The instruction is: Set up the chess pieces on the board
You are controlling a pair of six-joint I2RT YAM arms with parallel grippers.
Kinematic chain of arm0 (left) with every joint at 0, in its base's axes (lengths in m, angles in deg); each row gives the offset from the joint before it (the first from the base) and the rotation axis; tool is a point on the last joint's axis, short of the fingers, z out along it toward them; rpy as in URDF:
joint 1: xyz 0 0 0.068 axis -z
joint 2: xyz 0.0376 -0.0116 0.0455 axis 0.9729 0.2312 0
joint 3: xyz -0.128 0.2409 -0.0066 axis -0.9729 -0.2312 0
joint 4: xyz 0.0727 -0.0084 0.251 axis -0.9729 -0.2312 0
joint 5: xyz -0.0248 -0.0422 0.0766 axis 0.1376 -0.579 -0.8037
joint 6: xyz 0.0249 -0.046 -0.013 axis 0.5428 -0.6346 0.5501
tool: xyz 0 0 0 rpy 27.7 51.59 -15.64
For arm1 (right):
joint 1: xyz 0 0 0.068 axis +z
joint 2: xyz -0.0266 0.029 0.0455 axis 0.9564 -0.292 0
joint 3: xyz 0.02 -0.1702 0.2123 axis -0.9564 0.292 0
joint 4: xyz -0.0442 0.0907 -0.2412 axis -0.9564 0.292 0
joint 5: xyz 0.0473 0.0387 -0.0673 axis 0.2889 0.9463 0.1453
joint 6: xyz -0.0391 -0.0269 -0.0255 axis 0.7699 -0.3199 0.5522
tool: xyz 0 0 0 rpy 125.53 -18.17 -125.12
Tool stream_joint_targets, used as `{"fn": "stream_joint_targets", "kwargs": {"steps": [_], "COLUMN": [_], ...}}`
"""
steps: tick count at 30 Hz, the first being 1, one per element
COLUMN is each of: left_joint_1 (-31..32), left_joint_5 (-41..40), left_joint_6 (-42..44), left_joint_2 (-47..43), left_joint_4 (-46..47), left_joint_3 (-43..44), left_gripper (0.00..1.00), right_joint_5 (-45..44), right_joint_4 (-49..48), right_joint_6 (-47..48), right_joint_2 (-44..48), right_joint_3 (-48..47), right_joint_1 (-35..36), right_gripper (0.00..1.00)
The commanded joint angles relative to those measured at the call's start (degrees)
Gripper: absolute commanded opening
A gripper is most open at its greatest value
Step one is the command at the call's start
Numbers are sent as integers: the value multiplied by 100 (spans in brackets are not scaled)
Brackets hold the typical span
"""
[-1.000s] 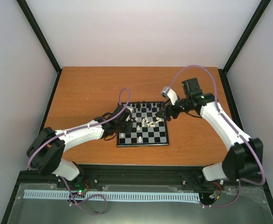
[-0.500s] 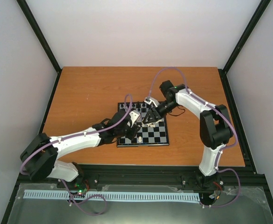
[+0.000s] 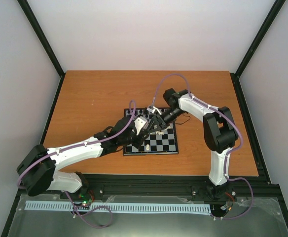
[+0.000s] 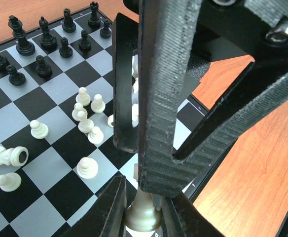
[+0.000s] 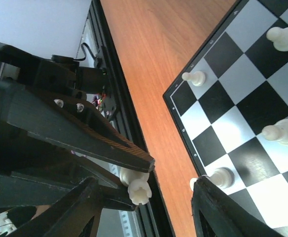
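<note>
The board [image 3: 151, 153] lies mid-table, with black chess pieces [image 4: 44, 40] standing along its far rows. Cream-white chess pieces [image 4: 87, 167] are scattered over the middle squares, and some lie toppled [image 4: 6, 156]. My left gripper [image 3: 145, 127] hovers over the board, shut on a cream-white rook [image 5: 139, 188] that shows low between its jaws [image 4: 143, 219]. My right gripper [image 3: 156, 123] meets it from the right. In the right wrist view its fingers [image 5: 80, 210] stand open on either side of the rook without touching it.
Orange table top [image 3: 94, 98] surrounds the board. A black frame rail [image 3: 149, 180] runs along the near edge, and grey walls enclose the cell. More cream pieces [image 5: 280, 132] stand on the board's near-corner squares in the right wrist view.
The right arm has swung in from the right side of the board to the left gripper, its jaws narrowing. The left gripper has moved right over the board, still holding the piece.
</note>
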Motion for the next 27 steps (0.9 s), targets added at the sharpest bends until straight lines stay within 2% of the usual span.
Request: {"fn": "stream_joint_targets", "kwargs": {"steps": [1,10,18,27], "left_joint_1": [51,53,49,51], "left_joint_5": [20,-106,-304,-228], "left_joint_6": [114,110,90,93], "left_joint_2": [-129,-146,-401,-434], "left_joint_4": [246,250,336,369], "left_joint_3": [-19,-28,-163,-184], "left_gripper": [9,9,9,9], "right_joint_5": [485,774,576,664], "right_joint_4": [292,481,389,379], "right_joint_6": [170,373,292,306], "right_joint_2": [-96,-159,-185,-241], "right_joint_3": [-135,-49,47,55], "right_joint_1": [115,153,162,162], "right_gripper": [49,31,33,25]}}
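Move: The rook is upright in the left fingers, pinched by its lower part, so its middle is only about 1 cm ahead, 1 cm right and 1 cm above that hand. From the right hand, the rook is roughly 2 cm back and 2 cm left, about level. Also from the right hand, the loose white pieces lie some 12 cm below, 1 cm back and 3 cm right; a lone white piece on the board's near side lies about 9 cm back, 2 cm left and as far below. The left fingers keep their pinch on the rook's lower part while the right hand narrows its open fingers around the crown to about half their gap; whether they touch it can't be seen. The right hand eases back about 1.5 cm, rising a little and then partly sinking, with a tilt of some 5 degrees. Late on, the left hand shifts about 1 cm left. ##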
